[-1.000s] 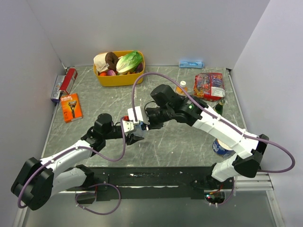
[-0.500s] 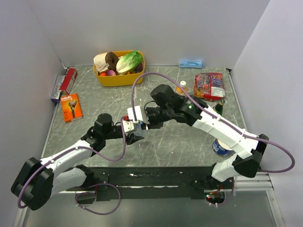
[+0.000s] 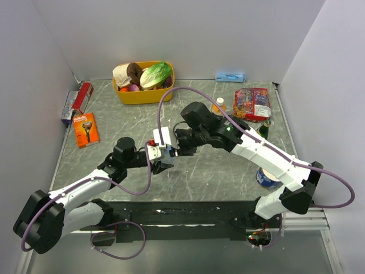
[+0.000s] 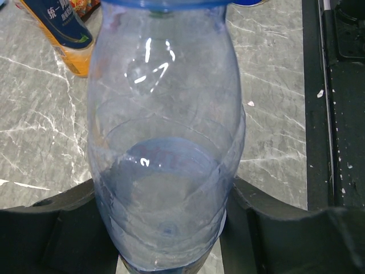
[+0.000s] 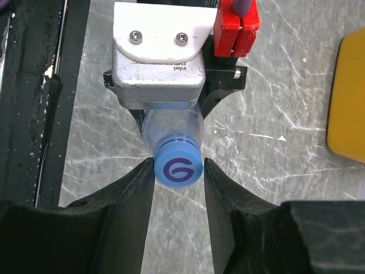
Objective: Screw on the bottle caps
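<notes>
The clear water bottle (image 4: 165,142) lies tilted in my left gripper (image 4: 168,225), which is shut on its lower body. Its blue cap (image 5: 178,167) sits on the neck, facing the right wrist camera. My right gripper (image 5: 178,169) straddles that cap: one finger (image 5: 137,188) touches its rim and a thin gap shows at the other, so the jaws are open. From above, both grippers meet at mid-table, left (image 3: 161,157) and right (image 3: 176,149). The orange-liquid bottle (image 3: 218,107) stands upright at the back right with a whitish top, also seen as the orange bottle (image 4: 65,34).
A yellow basket (image 3: 144,97) of food stands at the back. A snack bag (image 3: 252,103), a dark green bottle (image 3: 263,130) and a blue-and-white can (image 3: 267,178) line the right side. An orange razor pack (image 3: 85,129) and a red box (image 3: 80,98) lie left.
My right gripper's jaws have parted slightly from the blue cap. Both arms and the bottle stay almost where they were.
</notes>
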Controlling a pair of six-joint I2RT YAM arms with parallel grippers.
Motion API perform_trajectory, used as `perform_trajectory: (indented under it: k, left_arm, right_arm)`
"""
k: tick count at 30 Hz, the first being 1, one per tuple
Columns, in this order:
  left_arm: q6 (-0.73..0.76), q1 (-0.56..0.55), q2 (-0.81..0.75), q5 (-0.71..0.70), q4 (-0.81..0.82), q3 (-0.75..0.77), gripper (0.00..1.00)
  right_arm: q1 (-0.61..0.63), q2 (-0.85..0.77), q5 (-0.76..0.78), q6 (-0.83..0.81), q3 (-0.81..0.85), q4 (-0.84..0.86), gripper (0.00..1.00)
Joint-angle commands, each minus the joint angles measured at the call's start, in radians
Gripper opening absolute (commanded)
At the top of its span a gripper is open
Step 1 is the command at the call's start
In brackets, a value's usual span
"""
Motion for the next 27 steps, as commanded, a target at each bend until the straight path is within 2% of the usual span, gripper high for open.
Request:
perform_trajectory:
  k: [1, 13, 19, 21, 23, 27]
  left_arm:
    - [0.036, -0.010, -0.016, 0.078, 0.087, -0.001, 0.01]
    - [0.034, -0.010, -0.022, 0.065, 0.110, -0.017, 0.01]
    - [0.023, -0.010, -0.025, 0.059, 0.124, -0.026, 0.01]
    - [0.019, -0.010, -0.025, 0.056, 0.127, -0.027, 0.01]
    - [0.011, -0.010, -0.025, 0.053, 0.130, -0.029, 0.01]
    - [0.010, -0.010, -0.025, 0.053, 0.131, -0.030, 0.01]
  right_arm:
    - [-0.005, 0.018, 0.014, 0.008, 0.053, 0.025, 0.47]
    - [-0.007, 0.073, -0.020, 0.040, 0.136, -0.066, 0.53]
    - [-0.016, 0.098, -0.069, 0.074, 0.171, -0.126, 0.61]
    - [-0.017, 0.098, -0.083, 0.079, 0.176, -0.133, 0.66]
    - [-0.017, 0.099, -0.089, 0.091, 0.179, -0.141, 0.83]
    - [-0.016, 0.101, -0.092, 0.112, 0.182, -0.127, 0.95]
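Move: The blue cap, seated on the water bottle's neck, sits right at the right hand's fingertips, about 1 cm to the left of and 1 cm below the hand point, the grip on it already slackened. The orange drink bottle stands roughly 22 cm ahead, 19 cm to the right and 17 cm lower; the yellow basket is some 32 cm ahead, 12 cm left and 21 cm lower. From the left hand, which grips the bottle's body, the cap lies level fore and aft, about 5 cm right and 10 cm up. The right hand stays over the cap, easing barely 1 cm left and then slightly back and down, while its wrist rolls some 10 degrees about the fingers' line, the top of the hand going forward. Its fingers open from about half to nearly wide, slowly at first and fast at the end, spreading well clear of the cap on both sides, while the left hand keeps its grip on the water bottle and holds it almost still. ##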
